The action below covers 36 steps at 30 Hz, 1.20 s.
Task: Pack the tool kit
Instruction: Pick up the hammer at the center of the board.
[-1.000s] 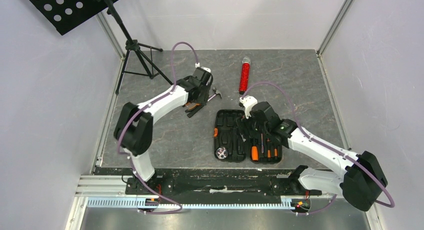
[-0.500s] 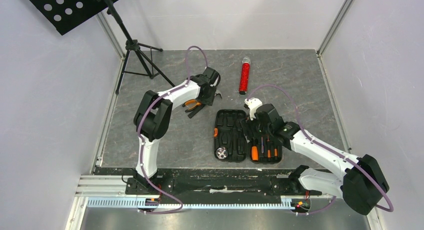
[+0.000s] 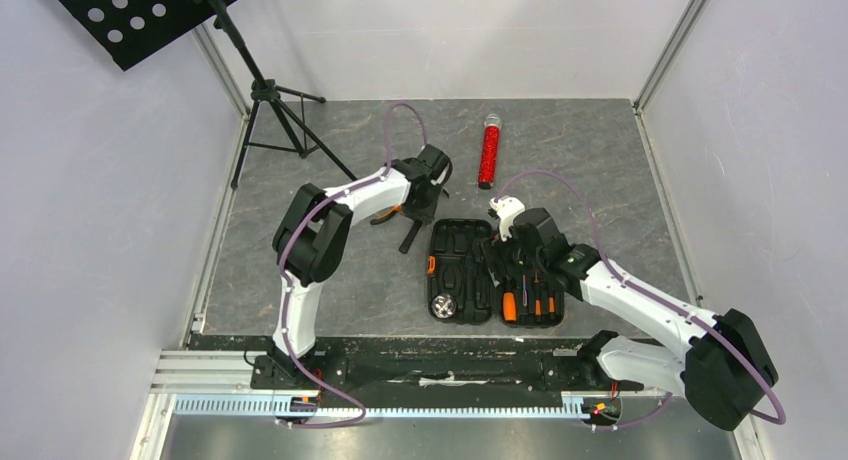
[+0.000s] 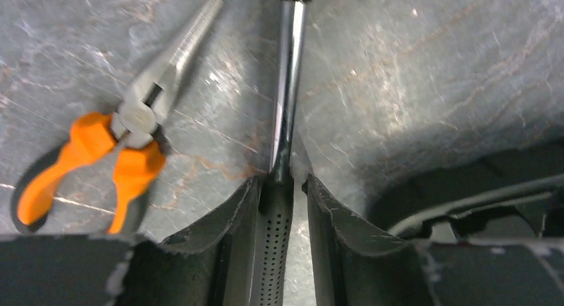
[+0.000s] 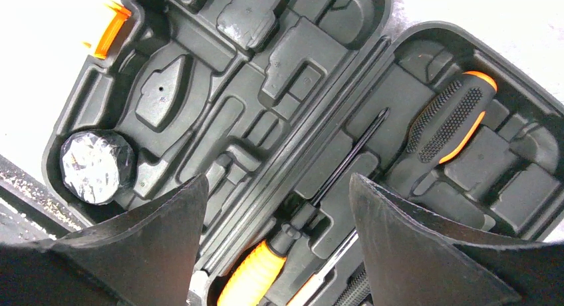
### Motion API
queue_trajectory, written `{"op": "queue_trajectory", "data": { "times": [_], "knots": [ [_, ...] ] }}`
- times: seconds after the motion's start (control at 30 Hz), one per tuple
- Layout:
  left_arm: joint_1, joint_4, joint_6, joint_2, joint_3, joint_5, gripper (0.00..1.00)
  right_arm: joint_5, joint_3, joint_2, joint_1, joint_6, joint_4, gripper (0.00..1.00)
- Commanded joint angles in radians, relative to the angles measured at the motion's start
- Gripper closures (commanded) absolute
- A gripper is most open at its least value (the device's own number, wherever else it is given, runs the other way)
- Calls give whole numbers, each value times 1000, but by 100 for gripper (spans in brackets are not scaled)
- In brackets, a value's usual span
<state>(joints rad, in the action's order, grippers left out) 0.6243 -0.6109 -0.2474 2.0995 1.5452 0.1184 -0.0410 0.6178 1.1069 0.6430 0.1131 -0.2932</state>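
Note:
The black tool kit case lies open on the floor, with screwdrivers in its right half. My right gripper hovers open over it, fingers wide above an orange-handled screwdriver and a black-and-orange one. Behind the case, my left gripper straddles the hammer. In the left wrist view the hammer's handle rests against one finger of the left gripper, with a thin gap to the other. Its steel shaft runs away from me. Orange-handled pliers lie just left.
A red cylindrical tube lies behind the case. A black tripod stand with a perforated tray stands at the back left. A shiny round object sits in the case's left half. Walls enclose the floor on three sides.
My left arm swung right, from over the pliers to the hammer, and its jaws narrowed around the handle. The right gripper shifted slightly over the case and stayed open.

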Motion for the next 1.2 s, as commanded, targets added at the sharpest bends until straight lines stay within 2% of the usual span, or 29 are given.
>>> {"op": "queue_trajectory", "data": {
  "times": [0.0,0.47,0.57,0.63,0.73,1.17],
  "knots": [
    [37,-62,-74,-12,-48,57,60,-13,-8,-7,-7,4,39,20],
    [38,-87,-36,161,144,81,59,-7,-30,-24,-15,11,41,20],
    [38,-87,-40,187,163,78,65,-5,-32,-33,-16,11,40,20],
    [37,-93,-37,187,171,89,78,0,-32,-38,-18,12,36,20],
    [37,-109,-29,136,189,112,97,4,-35,-50,-20,12,33,20],
    [69,-112,-188,-208,195,85,98,27,-66,-127,-26,29,27,19]
  ]
}}
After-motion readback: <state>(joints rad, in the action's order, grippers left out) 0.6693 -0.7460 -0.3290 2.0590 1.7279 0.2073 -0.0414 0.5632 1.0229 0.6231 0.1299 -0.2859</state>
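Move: The hammer lies on the board right under the left hand, its middle within 1 cm or so and its handle between the half-open fingers. The pliers lie about 5 cm to its left and 2 cm farther out; the case's nearer tray is some 9 cm to its right and 11 cm back. From the right hand the hammer is roughly 12 cm ahead, 16 cm left and 7 cm below. The left hand backs slightly, shifts about 3 cm forward-right, pinches the hammer's handle, then lifts some 7 cm. ##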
